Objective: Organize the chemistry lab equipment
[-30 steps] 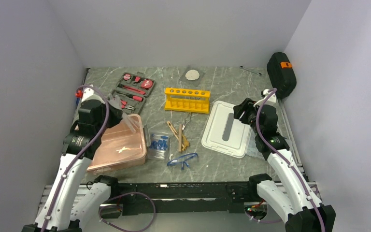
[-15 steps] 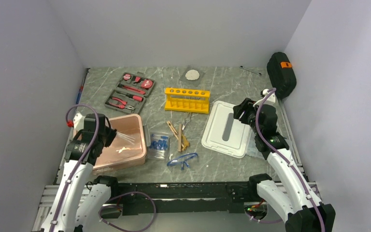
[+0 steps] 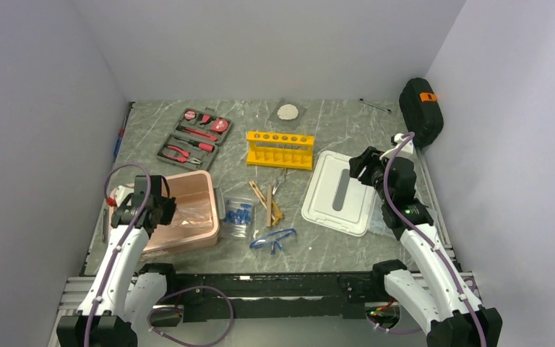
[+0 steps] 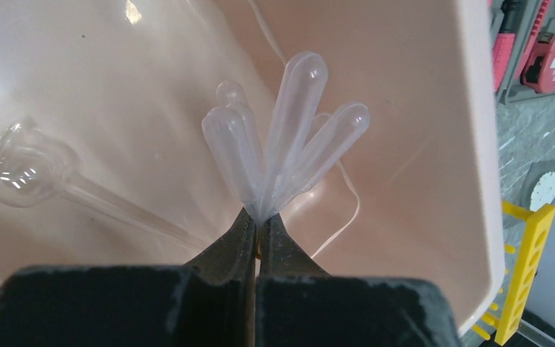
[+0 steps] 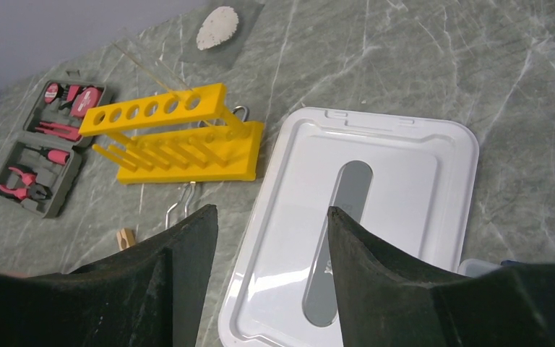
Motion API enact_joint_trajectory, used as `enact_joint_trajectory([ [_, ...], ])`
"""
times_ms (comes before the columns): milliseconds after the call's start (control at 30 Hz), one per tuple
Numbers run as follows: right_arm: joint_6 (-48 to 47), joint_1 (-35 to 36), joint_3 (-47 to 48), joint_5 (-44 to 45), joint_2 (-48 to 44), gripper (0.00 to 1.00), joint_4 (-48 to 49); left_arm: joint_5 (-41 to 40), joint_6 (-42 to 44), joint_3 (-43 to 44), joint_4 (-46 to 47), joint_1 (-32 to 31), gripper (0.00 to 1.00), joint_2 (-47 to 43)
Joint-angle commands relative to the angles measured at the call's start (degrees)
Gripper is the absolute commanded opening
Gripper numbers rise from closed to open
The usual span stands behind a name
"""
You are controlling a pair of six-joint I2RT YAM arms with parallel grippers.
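My left gripper is shut on the stems of a bunch of clear plastic pipettes, whose bulbs fan out inside the pink bin. From above, that gripper sits low at the bin's left side. On the table lie the yellow test-tube rack, tan wooden clamps, a clear bag of blue-capped tubes and blue-framed safety glasses. My right gripper hangs open and empty over the white lid, with the rack beyond it.
A clear bulbed glass piece lies in the bin. The red-and-black tool kit sits at the back left. A black case stands by the right wall. The white lid lies right of centre, and a white disc lies at the back.
My left arm has drawn back toward the near left and lowered, bringing the pipettes down into the pink bin. The right arm has stayed still.
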Motion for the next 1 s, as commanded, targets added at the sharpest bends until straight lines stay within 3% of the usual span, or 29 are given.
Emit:
enact_joint_trajectory([
  [0, 0.1, -0.2, -0.2, 0.4, -0.5, 0.6, 1.7, 1.9, -2.0, -1.1, 6.9, 1.9, 0.0, 1.3],
  [133, 0.3, -0.3, -0.3, -0.3, 0.0, 0.6, 2.1, 1.7, -1.2, -1.0, 8.2, 2.6, 0.0, 3.9],
  [367, 0.2, -0.2, -0.2, 0.0, 0.3, 0.6, 2.2, 0.9, -0.1, -1.2, 9.4, 3.0, 0.37, 4.1],
  [467, 0.3, -0.2, -0.2, 0.0, 0.3, 0.61, 2.2, 0.5, 0.3, -1.1, 9.2, 3.1, 0.49, 3.9],
  [800, 0.3, -0.2, -0.3, 0.2, 0.0, 0.61, 2.1, -0.2, 1.6, -0.2, 8.0, 3.3, 0.66, 3.1],
  [967, 0.2, -0.2, -0.2, 1.2, -1.3, 0.58, 1.8, -3.1, 12.7, 4.2, 7.5, 3.2, 0.74, 2.4],
])
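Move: The left hand already holds the banded bundle of plastic droppers inside the pink tub, whose middle is about 3 cm back and 1 cm left, some 4 cm lower. The red tool kit lies about 20 cm ahead and 8 cm right of this hand, the bag of blue parts roughly 20 cm right and 3 cm back, both some 6 cm below it. From the idle right hand the tub is about 55 cm left, 11 cm back and 15 cm lower. The left fingers let go of the dropper bundle low inside the tub: the hand first eases about 2 cm forward and 1 cm down, drifting slightly left. Its fingers start opening on the way, then spread wide while it stays nearly still, with hardly any turn of the wrist. ##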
